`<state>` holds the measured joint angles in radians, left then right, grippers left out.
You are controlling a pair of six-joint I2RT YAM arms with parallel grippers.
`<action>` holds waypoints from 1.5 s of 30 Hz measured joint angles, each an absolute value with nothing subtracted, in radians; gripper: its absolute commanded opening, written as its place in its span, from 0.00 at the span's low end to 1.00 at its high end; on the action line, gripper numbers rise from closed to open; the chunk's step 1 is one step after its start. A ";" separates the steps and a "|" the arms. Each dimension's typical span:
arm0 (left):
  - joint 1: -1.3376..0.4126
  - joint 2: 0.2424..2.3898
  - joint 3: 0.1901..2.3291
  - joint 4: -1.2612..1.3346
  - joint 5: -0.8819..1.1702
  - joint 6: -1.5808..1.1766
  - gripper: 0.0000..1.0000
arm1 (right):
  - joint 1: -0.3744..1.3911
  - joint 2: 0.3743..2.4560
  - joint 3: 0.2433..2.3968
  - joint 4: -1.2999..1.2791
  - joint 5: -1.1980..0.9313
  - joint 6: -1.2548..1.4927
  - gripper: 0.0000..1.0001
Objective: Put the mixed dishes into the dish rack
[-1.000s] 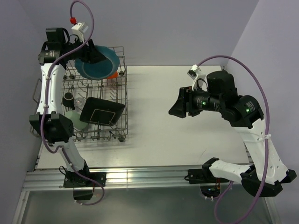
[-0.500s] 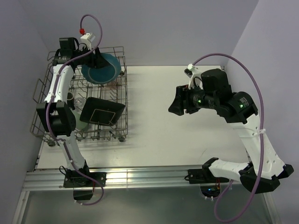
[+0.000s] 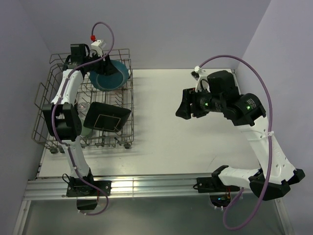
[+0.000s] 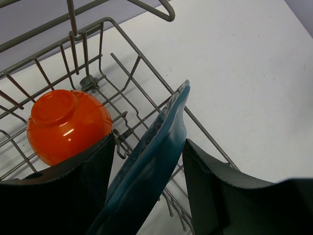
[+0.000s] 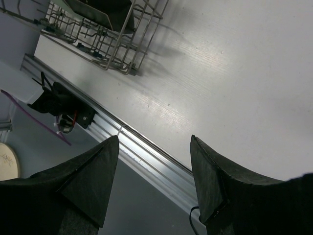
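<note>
The dish rack (image 3: 128, 105) is a grey wire basket at the table's left; its wires also show in the left wrist view (image 4: 146, 68). My left gripper (image 3: 107, 72) is over its far end, shut on the teal scalloped plate (image 3: 116, 78), which it holds on edge and tilted above the wires (image 4: 161, 142). The orange bowl (image 4: 68, 125) lies upside down in the rack below the plate. The black square plate (image 3: 106, 116) leans in the near part. The pale green cup (image 3: 85, 130) is partly hidden beside it. My right gripper (image 3: 182, 110) is open and empty over the table (image 5: 154, 142).
My left arm (image 3: 62, 105) lies over the rack's left side and hides the small items there. The white table (image 3: 195, 147) reaches from the rack to the right wall. An aluminium rail (image 3: 146, 186) runs along the near edge, also in the right wrist view (image 5: 146, 154).
My left gripper has lowered the teal plate over the rack's far end, the arm straightening over the rack. My right gripper has drifted slightly left and stays open.
</note>
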<state>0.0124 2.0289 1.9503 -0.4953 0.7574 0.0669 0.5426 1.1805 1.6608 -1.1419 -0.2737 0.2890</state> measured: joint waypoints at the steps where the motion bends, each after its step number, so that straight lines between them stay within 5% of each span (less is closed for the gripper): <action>1: 0.012 2.035 1.951 -0.492 0.757 0.067 0.00 | 0.540 1.180 1.661 -1.142 -0.274 0.289 0.68; 18: -0.007 2.092 1.989 -0.490 0.729 0.085 0.00 | 0.498 1.180 1.661 -1.142 -0.281 0.290 0.67; 23: -0.009 2.085 1.961 -0.478 0.714 0.109 0.10 | 0.492 1.180 1.661 -1.142 -0.281 0.290 0.67; 31: -0.013 2.051 1.907 -0.475 0.686 0.173 0.41 | 0.484 1.180 1.663 -1.142 -0.281 0.290 0.67; 41: -0.038 2.039 1.811 -0.433 0.656 0.256 0.52 | 0.471 1.180 1.670 -1.142 -0.290 0.290 0.67; 45: -0.042 2.035 1.804 -0.426 0.653 0.264 0.67 | 0.470 1.180 1.670 -1.142 -0.300 0.291 0.66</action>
<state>-0.0418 2.0354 1.8042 -0.4259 0.6525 0.2642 0.4702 1.1805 1.6699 -1.1423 -0.3000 0.2909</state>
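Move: My left hand already holds the teal plate. Its place in the rack is about 14 cm below that hand, some 3 cm back and 3 cm to its right. The orange bowl stands roughly 6 cm ahead of the hand, level sideways and 16 cm lower. The black tray is some 21 cm back and 3 cm left, the clear glass 15 cm back and 15 cm left. From my right hand, the plate's place lies about 31 cm ahead, 32 cm left and 24 cm below. Keeping the teal plate pinched, I lower my left hand about 6 cm into the right far part of the rack, between the orange bowl and the black tray. I first ease a little forward and down, pause, then draw back that same 1.5 cm while sinking further, rolling the wrist some 10 degrees so its left side rises. My fingers keep their gap. ##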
